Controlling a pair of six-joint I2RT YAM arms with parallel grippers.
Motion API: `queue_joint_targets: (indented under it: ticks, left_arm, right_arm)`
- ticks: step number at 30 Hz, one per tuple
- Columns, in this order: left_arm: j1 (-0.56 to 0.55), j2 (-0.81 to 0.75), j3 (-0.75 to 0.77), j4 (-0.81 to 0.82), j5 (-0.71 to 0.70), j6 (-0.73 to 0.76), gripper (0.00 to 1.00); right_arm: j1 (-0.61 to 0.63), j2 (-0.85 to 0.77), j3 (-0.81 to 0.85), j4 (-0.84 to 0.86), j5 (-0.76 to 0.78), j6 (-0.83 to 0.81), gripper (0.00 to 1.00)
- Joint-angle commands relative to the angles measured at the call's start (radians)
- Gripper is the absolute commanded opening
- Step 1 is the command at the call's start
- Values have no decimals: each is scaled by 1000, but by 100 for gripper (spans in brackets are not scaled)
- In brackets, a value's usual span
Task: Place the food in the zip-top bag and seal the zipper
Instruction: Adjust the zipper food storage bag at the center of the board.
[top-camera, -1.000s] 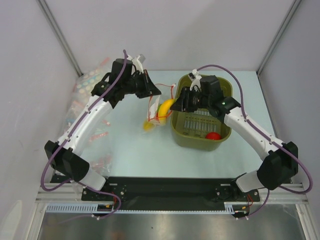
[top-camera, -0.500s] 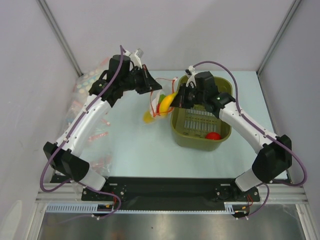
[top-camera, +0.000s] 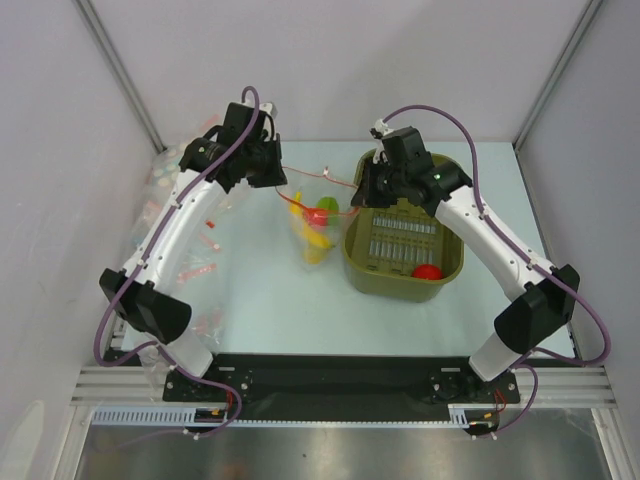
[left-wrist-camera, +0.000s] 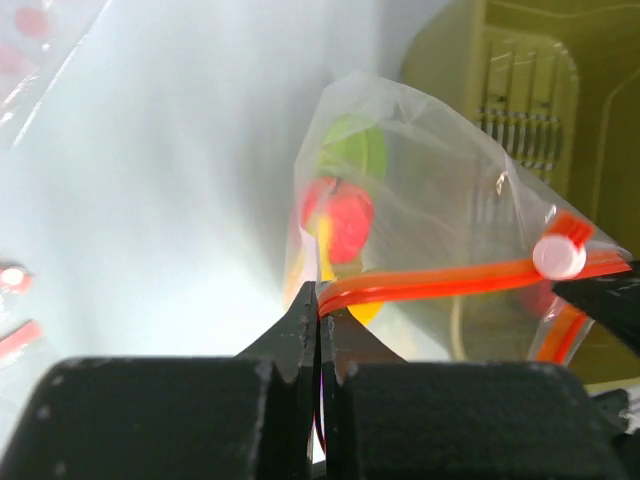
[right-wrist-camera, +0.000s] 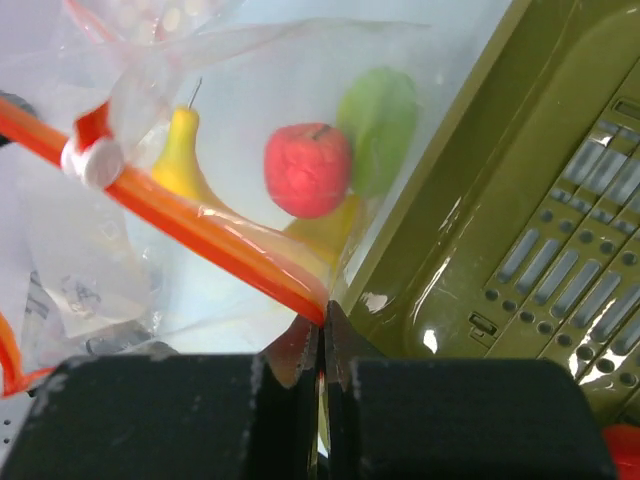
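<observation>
The clear zip-top bag (top-camera: 313, 220) hangs above the table between my two grippers, its orange-red zipper (top-camera: 318, 178) stretched taut. Inside it are a yellow banana (top-camera: 315, 240), one red round fruit (top-camera: 318, 214) and a small green piece (top-camera: 328, 206). My left gripper (top-camera: 279, 172) is shut on the zipper's left end (left-wrist-camera: 340, 296). My right gripper (top-camera: 362, 190) is shut on its right end (right-wrist-camera: 305, 305). A white slider (right-wrist-camera: 92, 160) sits on the strip and also shows in the left wrist view (left-wrist-camera: 558, 256). A second red fruit (top-camera: 426, 271) lies in the olive-green basket (top-camera: 450, 255).
The basket stands right of the bag, close under my right gripper. Other clear bags with pink strips and pale dots (top-camera: 190, 268) lie along the left side of the table, under the left arm. Grey walls close in left, back and right.
Both grippers moved apart and pulled the zipper straight between them. The bag sank lower and now hangs with the banana fully inside it. The left arm shifted left.
</observation>
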Motion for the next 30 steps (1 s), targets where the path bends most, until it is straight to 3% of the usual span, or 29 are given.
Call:
queue_joint_targets:
  ticks: [1, 4, 7, 12, 16, 18, 22, 26, 30]
  left_arm:
    - [36, -52, 6, -42, -97, 66, 0]
    - [33, -64, 0, 9, 8, 66, 0]
    - [30, -90, -53, 106, 122, 45, 0]
    - [48, -93, -139, 158, 174, 12, 0]
    - [59, -111, -179, 178, 159, 18, 0]
    - [62, -124, -191, 184, 154, 26, 0]
    - [65, -133, -201, 193, 150, 38, 0]
    - [65, -141, -208, 193, 151, 41, 0]
    - [67, -154, -219, 195, 159, 31, 0]
  right_arm:
    - [-6, -51, -41, 47, 14, -11, 0]
    - [40, -35, -37, 127, -131, -58, 0]
    - [80, 33, 20, 96, -190, -101, 16]
    - [-32, 18, -41, 150, -312, -8, 52]
    - [-150, -109, -158, 174, -233, 21, 87]
    - [-230, -226, -230, 204, -202, 35, 99]
    - [-400, -376, -411, 264, -280, 95, 100]
    - [-431, -438, -404, 92, -92, 14, 100]
    - [-436, -550, -433, 93, 65, 3, 100]
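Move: Pinched in the shut right fingers is the right end of the zip-top bag's open mouth; the red apple inside lies some 4 cm ahead, 7 cm left and 14 cm below that hand. The zipper slider sits about 6 cm ahead and 6 cm left, level with it; the food box's middle is about 5 cm ahead, 11 cm right and 18 cm below. From the left hand, the apple lies level in reach, roughly 9 cm right and 16 cm below. Carrying the bag's right end about 5 cm left and 3 cm back, the right hand turns counter-clockwise and starts opening, then reverses: fingers spread wide and clear of the bag, it sweeps some 22 cm right over the food box, swinging clockwise and rising slightly at the end. The left hand keeps its pinch on the other end, sinking about 3 cm, then easing partly up. ##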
